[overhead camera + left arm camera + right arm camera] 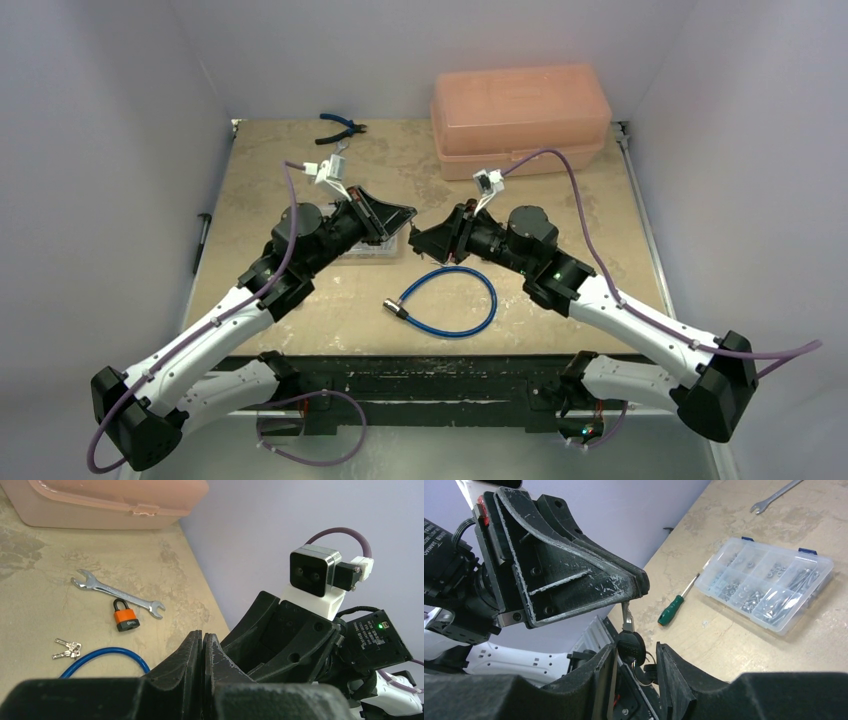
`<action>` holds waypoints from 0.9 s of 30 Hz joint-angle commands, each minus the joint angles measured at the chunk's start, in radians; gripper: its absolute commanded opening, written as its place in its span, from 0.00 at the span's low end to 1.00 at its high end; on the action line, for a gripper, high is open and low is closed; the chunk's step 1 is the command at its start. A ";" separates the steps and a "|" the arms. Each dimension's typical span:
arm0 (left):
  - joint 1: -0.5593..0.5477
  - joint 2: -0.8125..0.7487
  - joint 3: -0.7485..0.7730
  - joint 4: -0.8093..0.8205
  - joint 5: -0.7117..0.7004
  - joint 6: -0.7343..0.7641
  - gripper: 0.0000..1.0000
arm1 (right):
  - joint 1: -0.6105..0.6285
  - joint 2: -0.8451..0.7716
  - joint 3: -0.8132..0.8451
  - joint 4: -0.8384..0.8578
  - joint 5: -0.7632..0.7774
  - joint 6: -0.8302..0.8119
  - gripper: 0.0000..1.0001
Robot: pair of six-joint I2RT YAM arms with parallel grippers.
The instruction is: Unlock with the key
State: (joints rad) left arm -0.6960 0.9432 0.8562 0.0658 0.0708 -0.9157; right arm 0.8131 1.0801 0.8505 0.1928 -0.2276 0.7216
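The key (630, 645) has a black plastic head and hangs head down by its metal blade from the tip of my left gripper (636, 587), which is shut on it. A like key dangles from the same ring just below. My right gripper (636, 650) is open, one finger on each side of the black head. The head lies against one finger, with a gap to the other. In the top view the two grippers meet tip to tip, left gripper (408, 215) and right gripper (418, 238), above the table's middle. The orange padlock (125, 617) lies on the table.
A silver wrench (117, 592) lies just behind the padlock, a bare silver key bunch (67, 649) to its left. A blue cable loop (450, 300) lies below the grippers. A pink box (520, 120) and pliers (340, 127) are at the back. A clear parts organiser (769, 587) and green screwdriver (676, 607) lie under the left arm.
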 commanded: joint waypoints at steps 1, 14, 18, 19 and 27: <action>-0.003 -0.007 -0.004 0.056 -0.005 -0.001 0.00 | 0.005 0.004 0.056 0.017 0.001 -0.013 0.38; -0.002 -0.012 -0.008 0.067 -0.015 -0.002 0.00 | 0.005 0.012 0.056 0.013 -0.021 -0.017 0.29; -0.003 -0.010 -0.017 0.074 -0.019 -0.007 0.00 | 0.005 0.013 0.057 0.018 -0.022 -0.014 0.29; -0.003 -0.011 -0.019 0.076 -0.019 -0.009 0.00 | 0.005 0.015 0.058 0.020 -0.022 -0.014 0.29; -0.002 -0.013 -0.029 0.081 -0.029 -0.015 0.00 | 0.004 0.030 0.054 0.034 -0.037 -0.011 0.09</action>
State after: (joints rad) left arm -0.6960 0.9440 0.8356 0.0883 0.0433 -0.9234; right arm 0.8158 1.1038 0.8658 0.1886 -0.2359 0.7189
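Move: The black key head sits right at the right hand's point, between its part-open fingertips. From the left hand, which already pinches the blade, the head lies about 3 cm back and 3 cm lower. On the table some 29 cm beneath the right hand, the silver cable lock is roughly 6 cm to its left and level fore and aft. The small silver keys lie about 9 cm ahead and 4 cm right of the right hand. Hardly travelling, barely half a centimetre to the left, the right hand closes its fingers from nearly half open to almost shut, with a pause partway, and pinches the key's black head. The left hand keeps its shut grip on the blade and eases about half a centimetre forward and down. ##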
